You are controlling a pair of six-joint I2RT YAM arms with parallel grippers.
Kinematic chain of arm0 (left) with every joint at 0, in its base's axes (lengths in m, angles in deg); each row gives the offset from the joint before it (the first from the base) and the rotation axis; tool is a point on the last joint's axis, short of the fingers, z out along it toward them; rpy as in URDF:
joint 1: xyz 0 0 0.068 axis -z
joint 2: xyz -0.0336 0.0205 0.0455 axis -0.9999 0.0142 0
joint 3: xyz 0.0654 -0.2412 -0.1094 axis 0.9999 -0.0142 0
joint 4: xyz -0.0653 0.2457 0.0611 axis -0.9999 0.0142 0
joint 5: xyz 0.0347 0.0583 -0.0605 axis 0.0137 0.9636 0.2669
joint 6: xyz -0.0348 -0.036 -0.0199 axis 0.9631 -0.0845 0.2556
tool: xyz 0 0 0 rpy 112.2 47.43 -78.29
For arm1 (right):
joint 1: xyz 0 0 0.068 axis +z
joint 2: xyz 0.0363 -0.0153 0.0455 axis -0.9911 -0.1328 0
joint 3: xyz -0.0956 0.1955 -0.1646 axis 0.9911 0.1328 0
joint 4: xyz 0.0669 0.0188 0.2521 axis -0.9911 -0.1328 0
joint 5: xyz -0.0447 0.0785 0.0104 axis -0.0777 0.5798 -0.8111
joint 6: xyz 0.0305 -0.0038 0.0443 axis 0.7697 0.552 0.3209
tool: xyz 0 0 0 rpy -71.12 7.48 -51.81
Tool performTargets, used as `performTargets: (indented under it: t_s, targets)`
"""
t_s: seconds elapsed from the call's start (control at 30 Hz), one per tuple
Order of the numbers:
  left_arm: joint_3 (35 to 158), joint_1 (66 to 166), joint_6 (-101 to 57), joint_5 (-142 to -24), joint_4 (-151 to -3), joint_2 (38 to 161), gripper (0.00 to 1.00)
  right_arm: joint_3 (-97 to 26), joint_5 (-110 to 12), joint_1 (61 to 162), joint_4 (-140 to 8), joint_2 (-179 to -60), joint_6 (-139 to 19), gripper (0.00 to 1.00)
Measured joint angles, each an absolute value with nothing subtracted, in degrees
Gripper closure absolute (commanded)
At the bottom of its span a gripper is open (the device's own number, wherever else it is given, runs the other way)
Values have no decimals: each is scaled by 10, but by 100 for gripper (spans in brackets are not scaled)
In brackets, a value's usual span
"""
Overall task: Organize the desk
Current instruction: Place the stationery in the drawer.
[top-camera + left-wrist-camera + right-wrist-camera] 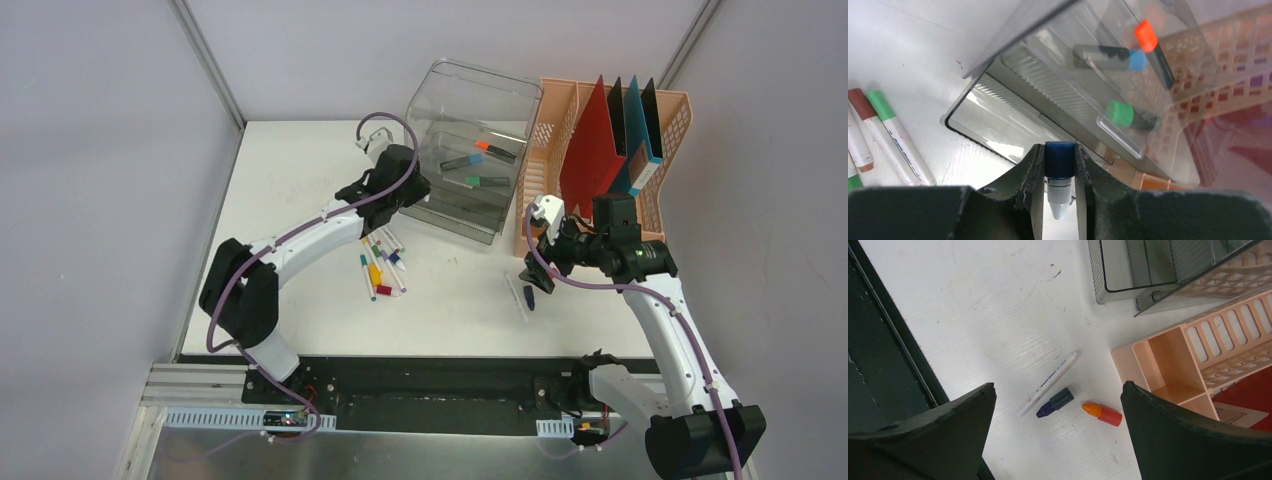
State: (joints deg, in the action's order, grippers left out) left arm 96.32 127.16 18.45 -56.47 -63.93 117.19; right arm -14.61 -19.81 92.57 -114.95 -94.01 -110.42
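Observation:
Above the white desk (300,180), my left gripper (1059,167) is shut on a blue marker (1059,157) with a white ribbed tip, held up over the left edge of the clear drawer organizer (1058,85). In the top view this gripper (405,192) is at the organizer's (470,150) left side. My right gripper (1058,385) hangs open over a white pen (1050,382), a dark purple-tipped cap (1055,402) and an orange-and-red cap piece (1102,413). From above, that gripper (533,270) hovers beside the peach file holder (600,160).
Orange-capped (1146,36), blue-capped (1135,60) and green-capped (1120,112) markers lie inside the organizer. A loose pile of markers (380,265) lies on the desk mid-left. The file holder (1168,365) holds red, black and teal folders (590,150). A black rail (440,375) runs along the front edge.

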Motion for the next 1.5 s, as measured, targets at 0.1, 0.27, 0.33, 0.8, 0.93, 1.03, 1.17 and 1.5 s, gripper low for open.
performTargets:
  t_s: [0.1,0.27,0.33,0.8,0.93,1.03,1.17,1.5]
  targets:
    - [975,1259,214,-565,-627,1190,97,-146,-198,926,-1150,-940,-1104,1]
    - [998,1251,242,-565,-621,1220,68,-146,-198,925,-1150,-940,-1104,1]
    - [1007,1251,245,-564,-618,1229,61,-146,-198,925,-1150,-940,-1104,1]
    - [1013,1247,233,-570,-607,1223,33,-146,-198,923,-1150,-940,-1105,1]
    - [973,1247,192,-606,-624,1171,28,-146,-198,918,-1150,-940,-1105,1]
    - [903,1247,144,-658,-676,1107,25,-146,-198,912,-1150,-940,-1108,1]
    - [790,1247,77,-747,-775,1027,22,-146,-199,905,-1153,-940,-1111,1]
    - [589,1247,-23,-936,-900,869,15,-105,-233,904,-1193,-940,-1131,1]
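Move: Below the left hand, which holds the blue-capped marker, the pulled-out front part of the drawer has its middle about 2 cm ahead, 6 cm right and 10 cm down. The green-capped marker lies roughly 4 cm ahead and 13 cm right; the pen pile some 16 cm back, 11 cm left, 18 cm down. From the right hand, the dark blue marker is about 3 cm back, 1 cm left, 18 cm below; beside it the white pen, 3 cm back and 4 cm left, and the orange marker, 3 cm ahead and 4 cm right. Easing forward and down a couple of centimetres over the open drawer, the left hand opens its fingers and lets go of the blue-capped marker, then rises slightly and draws back about 17 cm towards the pen pile, fingers spreading wide, swinging some 40 degrees clockwise. Late on, the open right hand starts sinking towards the dark blue marker, also drifting right and back. ##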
